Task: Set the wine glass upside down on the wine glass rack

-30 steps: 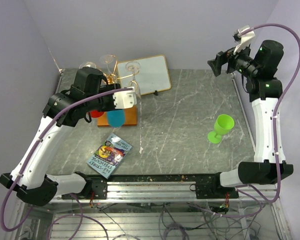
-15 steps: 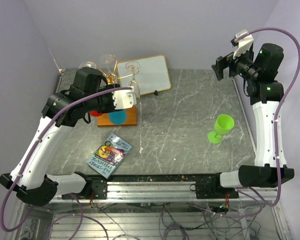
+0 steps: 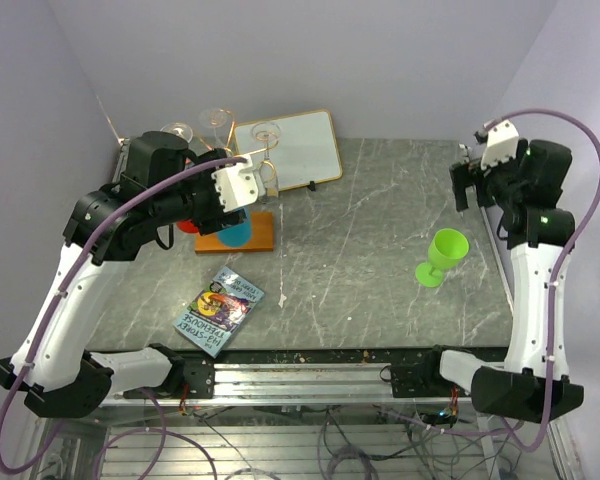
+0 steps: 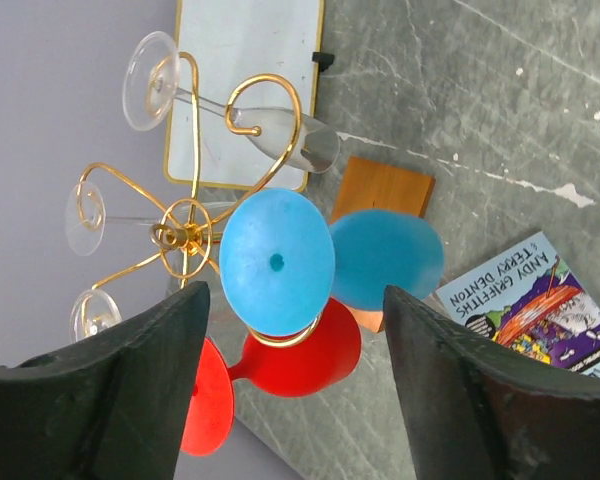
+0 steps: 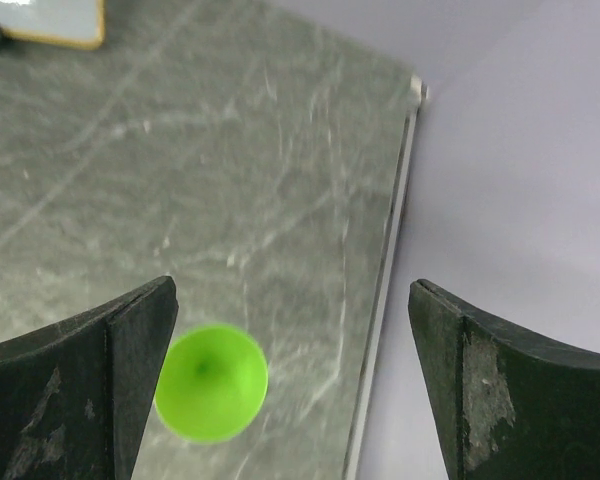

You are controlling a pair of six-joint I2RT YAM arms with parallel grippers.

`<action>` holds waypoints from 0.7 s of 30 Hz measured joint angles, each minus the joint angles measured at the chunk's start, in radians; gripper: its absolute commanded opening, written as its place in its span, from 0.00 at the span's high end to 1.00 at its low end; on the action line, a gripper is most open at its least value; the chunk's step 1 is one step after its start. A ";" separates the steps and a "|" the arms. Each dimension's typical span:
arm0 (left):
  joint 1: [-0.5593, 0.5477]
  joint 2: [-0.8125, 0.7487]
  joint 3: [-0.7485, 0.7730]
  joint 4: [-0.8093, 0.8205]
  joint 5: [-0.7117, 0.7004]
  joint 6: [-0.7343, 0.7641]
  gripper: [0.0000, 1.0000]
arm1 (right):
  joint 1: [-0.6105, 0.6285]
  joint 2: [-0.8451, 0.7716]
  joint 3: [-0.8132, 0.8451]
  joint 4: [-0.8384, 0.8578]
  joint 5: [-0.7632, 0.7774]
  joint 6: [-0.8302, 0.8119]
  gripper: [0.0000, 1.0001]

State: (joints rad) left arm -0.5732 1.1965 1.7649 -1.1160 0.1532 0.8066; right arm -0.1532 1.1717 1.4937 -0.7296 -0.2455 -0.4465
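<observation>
The wine glass rack [image 4: 185,236], gold wire on a wooden base [image 4: 385,186], stands at the table's back left. A blue wine glass [image 4: 277,262] hangs upside down from one curled arm, its bowl [image 4: 385,258] toward the base. A red glass [image 4: 300,350] and clear glasses [image 4: 280,135] hang there too. My left gripper [image 4: 295,293] is open just above the blue glass's foot, touching nothing; from above it [image 3: 242,190] hovers over the rack [image 3: 225,155]. A green wine glass [image 3: 442,255] stands upright at the right. My right gripper [image 5: 292,288] is open high up behind it [image 5: 211,383].
A white framed board [image 3: 290,148] leans just behind the rack. A colourful book [image 3: 220,310] lies on the table in front of the rack's base. The table's right edge rail [image 5: 380,300] runs close beside the green glass.
My left gripper has opened wider and pulled back from the blue glass, which stays hanging on the rack. My right arm has swung down and right, toward the green glass.
</observation>
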 measured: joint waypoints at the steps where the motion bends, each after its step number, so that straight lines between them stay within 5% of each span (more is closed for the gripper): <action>1: 0.000 -0.001 0.001 0.008 -0.008 -0.012 0.15 | -0.026 -0.019 -0.035 -0.008 0.005 0.003 0.04; 5: 0.001 -0.002 -0.003 0.030 -0.047 -0.033 0.00 | -0.093 -0.057 -0.156 -0.064 0.035 0.021 0.11; 13: 0.016 -0.003 -0.028 0.049 -0.108 -0.039 0.01 | -0.103 0.006 -0.227 -0.158 0.131 0.039 0.19; 21: 0.021 -0.016 -0.056 0.050 -0.122 -0.025 0.01 | -0.108 0.063 -0.261 -0.176 0.187 0.051 0.47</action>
State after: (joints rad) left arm -0.5522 1.1809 1.7084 -1.0660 0.0311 0.7818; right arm -0.2607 1.2350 1.2331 -0.9054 -0.0589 -0.3950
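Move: The green wine glass stands below and behind my right hand: about 8 cm back, nearly in line sideways (about 1 cm to the right), its middle some 27 cm lower, with no other glass near it. From my left hand this green glass lies about 44 cm to the right, 1 cm farther out and some 31 cm lower; the blue glass, already hanging on the rack, is 2 cm ahead, 2 cm left and about 11 cm below that hand. I drop my right hand about 16 cm towards the green glass, easing back and to the right by 5 cm or so each way, quick at first, then slower. The fingers tip down some 30 degrees and turn a little clockwise, closing from wide open to about two-thirds beside the rim, still gripping nothing. My left hand spreads its fingers fully at the rack and drifts nearly 3 cm left and forward. ##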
